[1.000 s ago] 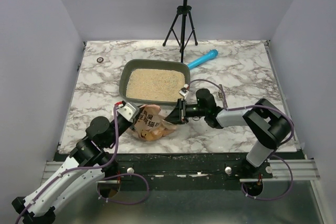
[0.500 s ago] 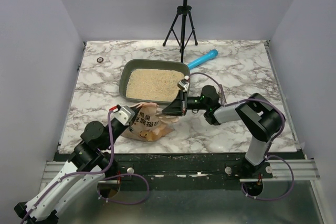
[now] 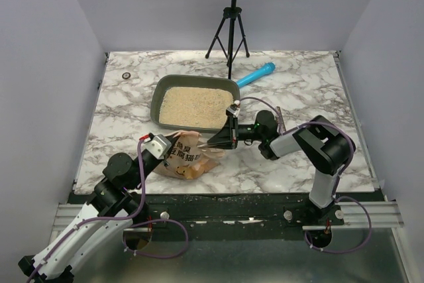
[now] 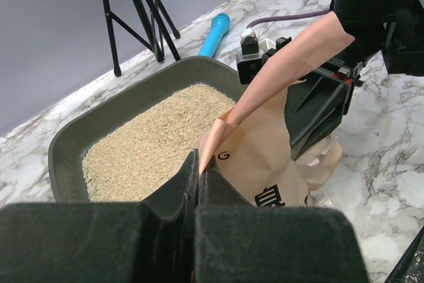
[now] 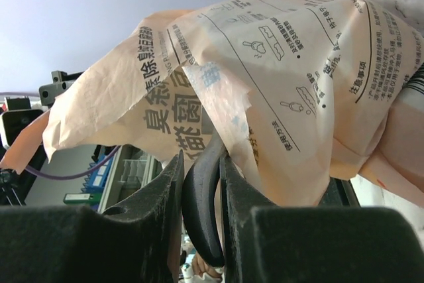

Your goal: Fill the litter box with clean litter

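Observation:
The dark grey-green litter box sits mid-table and holds a bed of pale beige clean litter. Just in front of it an orange-pink printed bag hangs stretched between both grippers. My left gripper is shut on the bag's left edge. My right gripper is shut on the bag's torn edge, with a black curved piece also between its fingers. The bag's contents are hidden.
A blue tube lies beyond the box's far right corner. A black tripod stands at the back. A small dark ring lies far left.
My right gripper has risen and moved slightly toward the box's near right corner, lifting its side of the bag. My left gripper has barely moved, keeping its hold.

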Tool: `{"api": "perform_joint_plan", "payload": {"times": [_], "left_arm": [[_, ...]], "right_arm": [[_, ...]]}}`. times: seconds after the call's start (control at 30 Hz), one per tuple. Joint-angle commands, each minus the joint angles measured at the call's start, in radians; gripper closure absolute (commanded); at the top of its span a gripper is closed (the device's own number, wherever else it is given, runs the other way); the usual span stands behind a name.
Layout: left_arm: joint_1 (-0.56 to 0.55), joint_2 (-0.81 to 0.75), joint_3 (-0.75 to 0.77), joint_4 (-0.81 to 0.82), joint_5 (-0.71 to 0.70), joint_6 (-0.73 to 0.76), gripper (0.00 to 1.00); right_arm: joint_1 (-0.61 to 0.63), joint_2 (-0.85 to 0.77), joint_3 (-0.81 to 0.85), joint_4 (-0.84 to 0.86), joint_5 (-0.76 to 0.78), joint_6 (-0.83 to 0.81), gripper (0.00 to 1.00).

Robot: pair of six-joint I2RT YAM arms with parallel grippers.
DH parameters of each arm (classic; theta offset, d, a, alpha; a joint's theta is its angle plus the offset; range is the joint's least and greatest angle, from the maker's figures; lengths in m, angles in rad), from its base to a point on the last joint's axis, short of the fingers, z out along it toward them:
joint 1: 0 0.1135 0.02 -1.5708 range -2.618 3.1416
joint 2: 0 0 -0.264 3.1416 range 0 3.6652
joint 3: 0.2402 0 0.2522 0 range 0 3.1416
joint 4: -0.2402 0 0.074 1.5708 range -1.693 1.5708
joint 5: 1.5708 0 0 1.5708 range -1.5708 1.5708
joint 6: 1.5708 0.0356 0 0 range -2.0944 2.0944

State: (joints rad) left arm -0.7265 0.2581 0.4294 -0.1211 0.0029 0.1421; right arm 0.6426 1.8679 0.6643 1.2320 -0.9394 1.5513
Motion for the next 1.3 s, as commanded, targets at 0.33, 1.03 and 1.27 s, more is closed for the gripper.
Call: {"api": "perform_joint_plan", "payload": {"times": [0.33,1.03,1.27], "left_arm": [[0.001,0.012,0.006,0.101,0.040,0.001,1.00],[0.004,-0.023,-0.017,0.103,0.094,0.019,1.00],[0.001,0.032,-0.023,0.115,0.146,0.002,1.00]], "right_arm": [[-0.046,-0.041,-0.051,0.356,-0.019,0.001,0.99],[-0.153,-0.111,-0.170,0.445,-0.039,0.128,0.99],[-0.207,-0.177,-0.239,0.445,-0.062,0.136,0.99]]}}
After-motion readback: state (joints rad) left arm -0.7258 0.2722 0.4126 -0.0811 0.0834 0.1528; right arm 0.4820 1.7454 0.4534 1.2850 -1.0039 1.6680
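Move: The right hand, its fingers pointing left, already grips the scoop's handle with the scoop head in the litter bag. The bag's middle is about 8 cm left of it, 2 cm back and 7 cm below; the litter box is some 17 cm ahead, 4 cm left, 13 cm below. From the left hand, which pinches the bag's rim, the box lies about 18 cm ahead, 5 cm right, 22 cm below. The right hand draws the gripped scoop some 6 cm right, backing it out of the left-held bag. ##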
